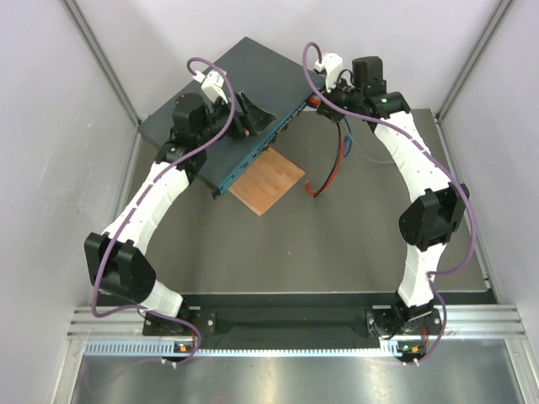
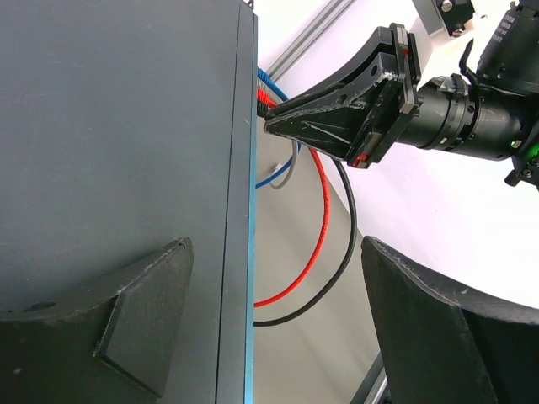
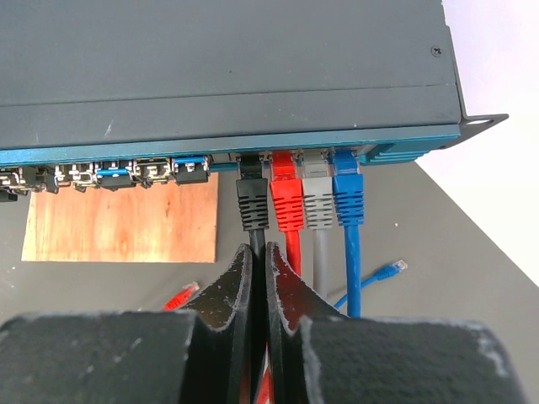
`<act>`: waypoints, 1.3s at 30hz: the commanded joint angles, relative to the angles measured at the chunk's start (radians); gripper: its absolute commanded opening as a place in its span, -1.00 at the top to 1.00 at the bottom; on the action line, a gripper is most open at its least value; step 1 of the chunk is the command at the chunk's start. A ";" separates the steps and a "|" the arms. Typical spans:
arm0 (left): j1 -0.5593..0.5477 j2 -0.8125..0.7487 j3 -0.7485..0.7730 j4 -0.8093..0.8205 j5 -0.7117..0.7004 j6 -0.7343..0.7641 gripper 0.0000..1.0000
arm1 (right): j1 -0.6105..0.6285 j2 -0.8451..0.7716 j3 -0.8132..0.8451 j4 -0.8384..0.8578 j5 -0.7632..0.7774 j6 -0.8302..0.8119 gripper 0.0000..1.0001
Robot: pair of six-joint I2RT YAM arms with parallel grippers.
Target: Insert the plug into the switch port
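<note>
The switch (image 1: 232, 93) is a dark slate-grey box with a teal front edge (image 3: 210, 150) that carries a row of sockets. A black plug (image 3: 253, 202) sits at a port, left of the red, grey and blue plugs, about as far in as they are. My right gripper (image 3: 258, 250) is shut on the black cable just behind that plug; it also shows at the front edge in the top view (image 1: 318, 99). My left gripper (image 1: 257, 118) is open and empty, with one finger (image 2: 143, 320) over the switch top and the other off the front edge.
A brown wooden board (image 1: 267, 181) lies on the table under the switch's front edge. Red (image 1: 333, 168) and black cables loop down from the ports. Loose red (image 3: 181, 296) and blue (image 3: 389, 271) plug ends lie on the grey table. Frame posts and white walls stand on both sides.
</note>
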 commanded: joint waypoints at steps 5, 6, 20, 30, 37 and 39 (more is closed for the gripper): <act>0.009 -0.003 -0.003 0.041 0.009 -0.002 -0.71 | 0.108 0.047 0.030 0.319 -0.104 -0.023 1.00; 0.009 -0.004 -0.004 0.044 0.011 -0.004 -0.72 | 0.105 0.037 0.006 0.316 -0.094 -0.035 1.00; 0.011 -0.011 -0.014 0.053 0.012 -0.014 -0.72 | 0.035 -0.064 -0.114 0.242 -0.050 -0.057 0.63; 0.009 0.002 -0.004 0.061 0.017 -0.023 -0.71 | -0.001 -0.094 -0.148 0.207 -0.050 -0.077 0.48; 0.009 0.008 0.000 0.066 0.020 -0.030 -0.71 | -0.031 -0.144 -0.200 0.179 -0.059 -0.092 0.47; 0.009 0.008 0.000 0.066 0.020 -0.028 -0.71 | -0.042 -0.163 -0.223 0.181 -0.061 -0.088 0.47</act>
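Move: The black plug already sits in the switch port about 3 cm ahead and 2 cm left of the right hand, roughly level with it, its cable held between the shut fingers. The red plug is some 4 cm ahead and 1 cm left, the grey about 5 cm straight ahead, and the blue about 6 cm ahead and 1 cm right. From the left hand, the black plug lies roughly 8 cm ahead, 11 cm right and 6 cm lower. The right fingers let go of the black cable just behind its plug, opening to about a quarter of their range after a brief hold. The hand sinks about 1 cm as the fingertips tilt up some 5 degrees, then starts to ease back and to the right, away from the plug, with the cable between the parted fingers. ##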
